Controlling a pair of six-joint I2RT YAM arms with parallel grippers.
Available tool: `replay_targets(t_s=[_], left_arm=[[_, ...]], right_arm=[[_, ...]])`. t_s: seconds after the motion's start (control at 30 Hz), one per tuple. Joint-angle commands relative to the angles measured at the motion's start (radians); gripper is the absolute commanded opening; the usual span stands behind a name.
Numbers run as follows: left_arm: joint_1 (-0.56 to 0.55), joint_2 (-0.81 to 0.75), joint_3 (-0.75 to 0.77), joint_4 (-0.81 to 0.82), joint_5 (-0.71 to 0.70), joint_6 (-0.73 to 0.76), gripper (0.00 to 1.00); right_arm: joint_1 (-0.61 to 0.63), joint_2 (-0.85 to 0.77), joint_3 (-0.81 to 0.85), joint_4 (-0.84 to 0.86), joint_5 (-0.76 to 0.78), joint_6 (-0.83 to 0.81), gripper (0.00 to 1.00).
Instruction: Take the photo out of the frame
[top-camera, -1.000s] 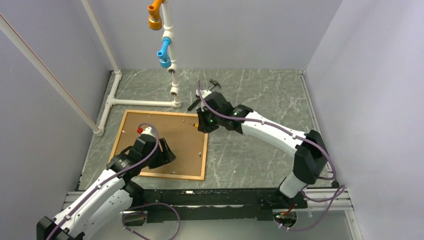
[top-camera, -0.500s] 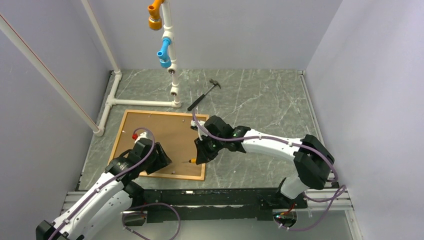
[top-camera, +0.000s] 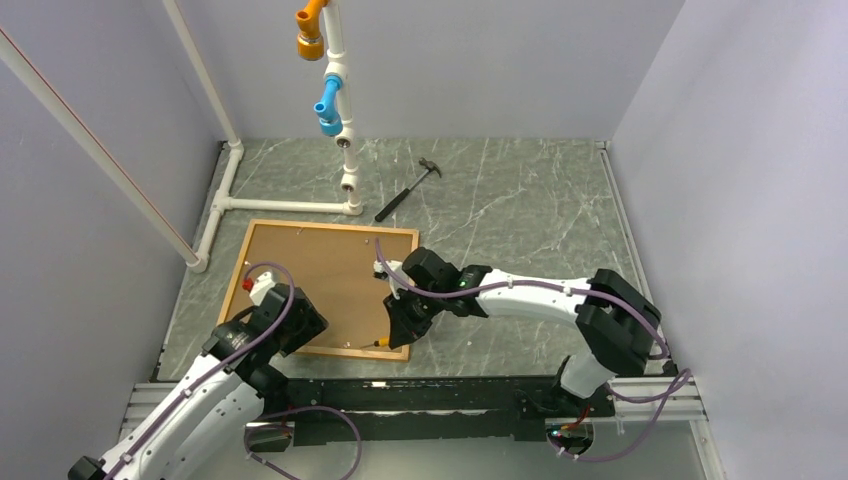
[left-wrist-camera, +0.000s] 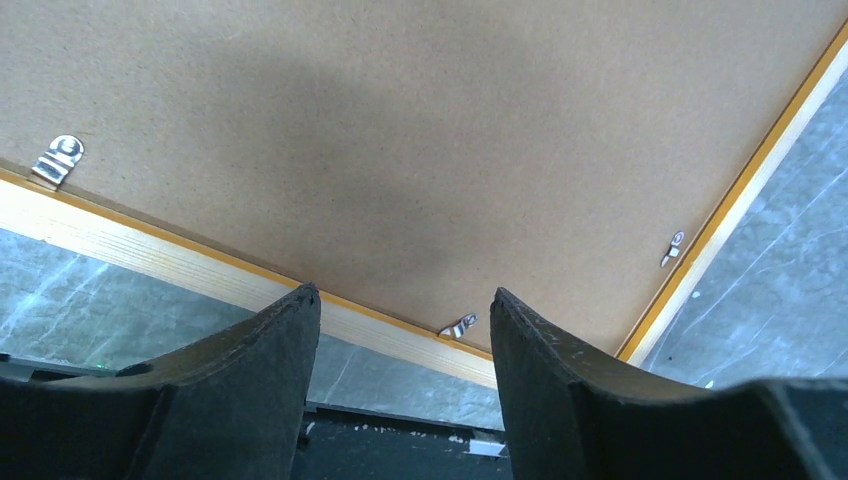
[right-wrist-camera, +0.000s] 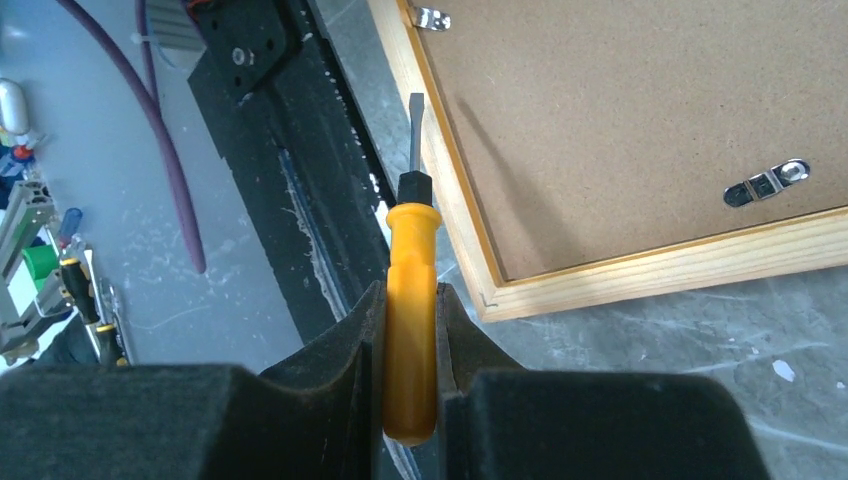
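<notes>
The frame lies face down on the table, its thin orange and pale wood border around the photo's brown board back; the printed side is hidden. Small metal clips sit along the board's edge. My left gripper hovers open over the frame's near edge, holding nothing. My right gripper is shut on a yellow-handled screwdriver. Its blade points along the frame's border at the near right corner.
A hammer lies on the table beyond the frame. A white pipe structure with blue and orange fittings stands at the back left. A black rail runs along the table's near edge.
My right gripper has carried the screwdriver from the frame's far right corner down its right side to the near right corner. My left arm has drawn back toward the near left.
</notes>
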Motion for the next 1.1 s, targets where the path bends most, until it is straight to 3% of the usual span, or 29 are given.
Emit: replay_targets(t_s=[0.0, 0.53, 1.07], left_arm=[[0.003, -0.041, -0.011, -0.001, -0.056, -0.024, 0.66], [0.003, 0.068, -0.048, 0.004, -0.015, -0.076, 0.64], [0.002, 0.070, -0.044, 0.002, -0.017, -0.066, 0.63]], right_arm=[[0.011, 0.040, 0.015, 0.067, -0.007, -0.011, 0.00], [0.058, 0.159, 0.109, 0.071, 0.045, 0.025, 0.00], [0.099, 0.155, 0.135, 0.086, 0.377, 0.082, 0.00]])
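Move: The near-edge clip I'm taking the screwdriver to lies about 10 cm to the left of my right hand, 1 cm back and some 8 cm below. At that same depth, the right-edge clip is about 6 cm ahead and 1 cm right, and the frame's near right corner 4 cm back and 3 cm right. From my left hand the near-edge clip is roughly 7 cm right, 2 cm back and 5 cm below. Keeping the screwdriver gripped and slanting down to the left, I lower my right hand about 2 cm towards the frame, then carry it level to the left, nearly 5 cm along the near edge, to bring the tip up against the clip. Near the end I ease slightly forward and turn a little clockwise. My left hand, still open, sinks some 2 cm over the frame's near side. ##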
